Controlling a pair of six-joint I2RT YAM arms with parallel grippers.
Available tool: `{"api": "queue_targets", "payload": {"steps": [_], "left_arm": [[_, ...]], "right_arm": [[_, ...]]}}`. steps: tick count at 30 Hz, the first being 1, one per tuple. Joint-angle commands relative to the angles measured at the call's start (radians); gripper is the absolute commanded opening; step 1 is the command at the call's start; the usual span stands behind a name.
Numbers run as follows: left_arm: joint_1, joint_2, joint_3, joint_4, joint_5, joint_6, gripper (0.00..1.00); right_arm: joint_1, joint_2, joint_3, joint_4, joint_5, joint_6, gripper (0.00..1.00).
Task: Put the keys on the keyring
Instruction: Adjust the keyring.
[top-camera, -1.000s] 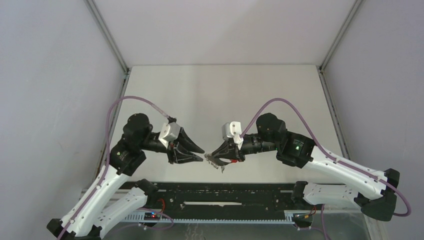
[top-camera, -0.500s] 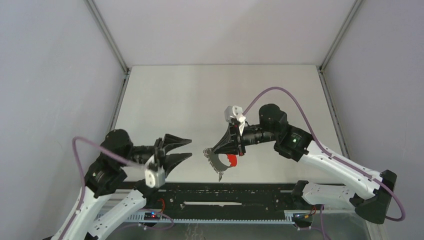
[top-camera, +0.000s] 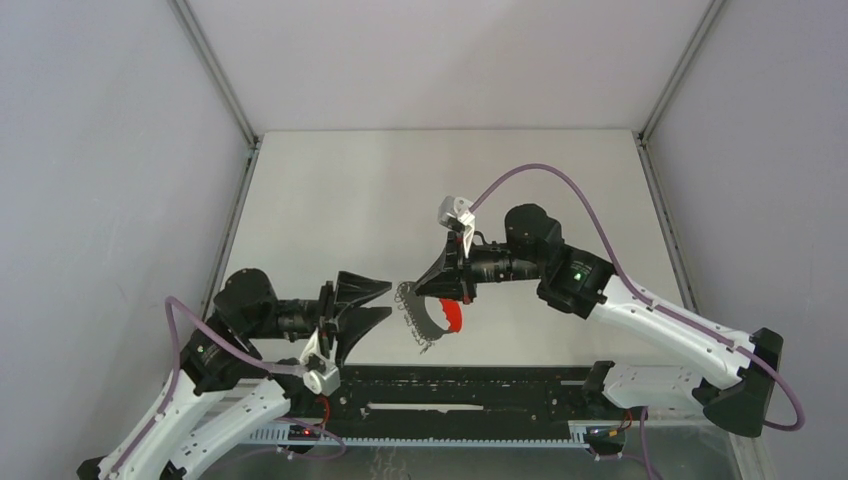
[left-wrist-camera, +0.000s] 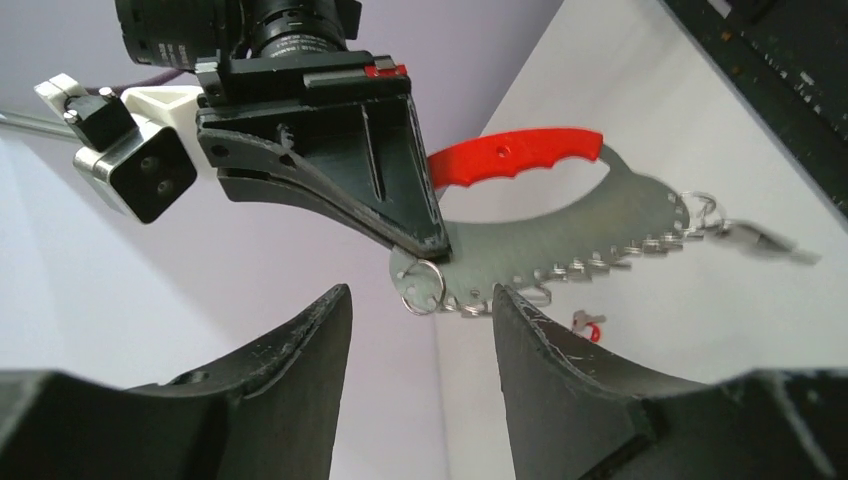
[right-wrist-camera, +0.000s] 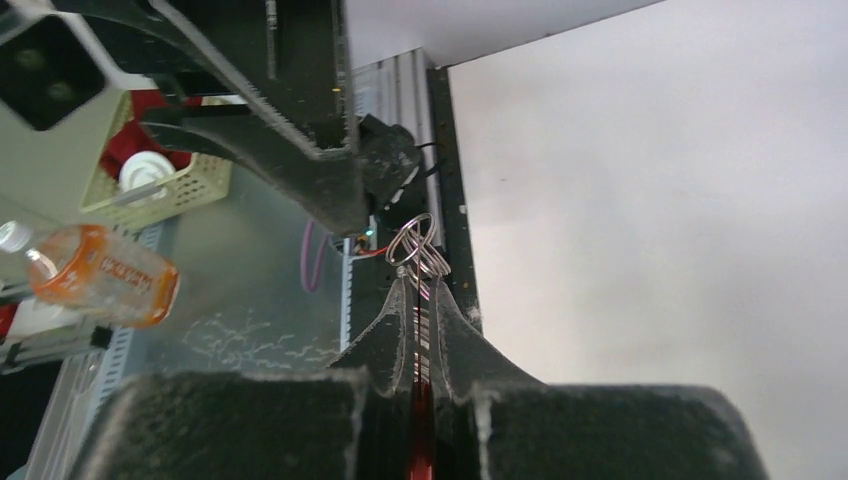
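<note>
My right gripper (top-camera: 424, 291) is shut on one end of a curved silvery plate (left-wrist-camera: 560, 240) with a red grip (left-wrist-camera: 515, 160), held above the table. The keyring (left-wrist-camera: 422, 285), a thin wire ring, hangs at the plate's pinched end, and it also shows at my right fingertips (right-wrist-camera: 416, 240). Several small rings line the plate's toothed edge. A silvery key (left-wrist-camera: 770, 240) dangles from the far end. My left gripper (top-camera: 387, 298) is open, level with the keyring and a short gap away. Nothing is between its fingers (left-wrist-camera: 300, 370).
A small silvery piece with a red loop (left-wrist-camera: 590, 322) lies on the table below the plate. The black rail (top-camera: 450, 385) runs along the near edge. Beyond that edge are a yellow basket (right-wrist-camera: 175, 185) and an orange-labelled bottle (right-wrist-camera: 100, 285).
My left arm turned its gripper, and its jaws opened wider. The right gripper turned and carried the plate slightly up and left.
</note>
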Motion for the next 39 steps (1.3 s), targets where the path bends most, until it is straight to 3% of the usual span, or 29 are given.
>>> {"api": "queue_targets", "payload": {"steps": [1, 11, 23, 39], "left_arm": [[-0.019, 0.040, 0.081, 0.045, -0.022, -0.199, 0.58], [-0.060, 0.058, 0.030, 0.107, -0.133, -0.271, 0.50], [-0.165, 0.066, -0.040, 0.159, -0.352, -0.164, 0.49], [-0.235, 0.071, -0.076, 0.246, -0.572, -0.115, 0.35]], "right_arm": [[0.023, -0.016, 0.045, 0.028, 0.168, 0.018, 0.00], [0.099, -0.030, 0.046, 0.052, 0.361, 0.001, 0.00], [0.129, -0.033, 0.046, 0.076, 0.398, 0.021, 0.00], [0.149, -0.044, 0.045, 0.067, 0.409, 0.013, 0.00]]}}
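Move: The end ring at the top of the plate-shaped keyring is what the left hand goes for: about 2 cm ahead, 3 cm to its right and 1 cm lower. From the left hand, the red handle is some 2 cm ahead, 10 right and 6 lower; the tag on the plate's lower end is 2 ahead, 7 right and 14 lower. The right hand grips the plate, with that ring about 3 cm to its left, level and neither ahead nor back. The end ring is brought between the left fingertips: the left hand rises slightly, then goes about 5 cm forward, easing right and back down, while turning some 15 degrees counter-clockwise and part-closing its fingers, still short of shut. The right hand keeps its pinch on the plate, carrying it about 2.5 cm forward early on and turning it some 15 degrees clockwise. ##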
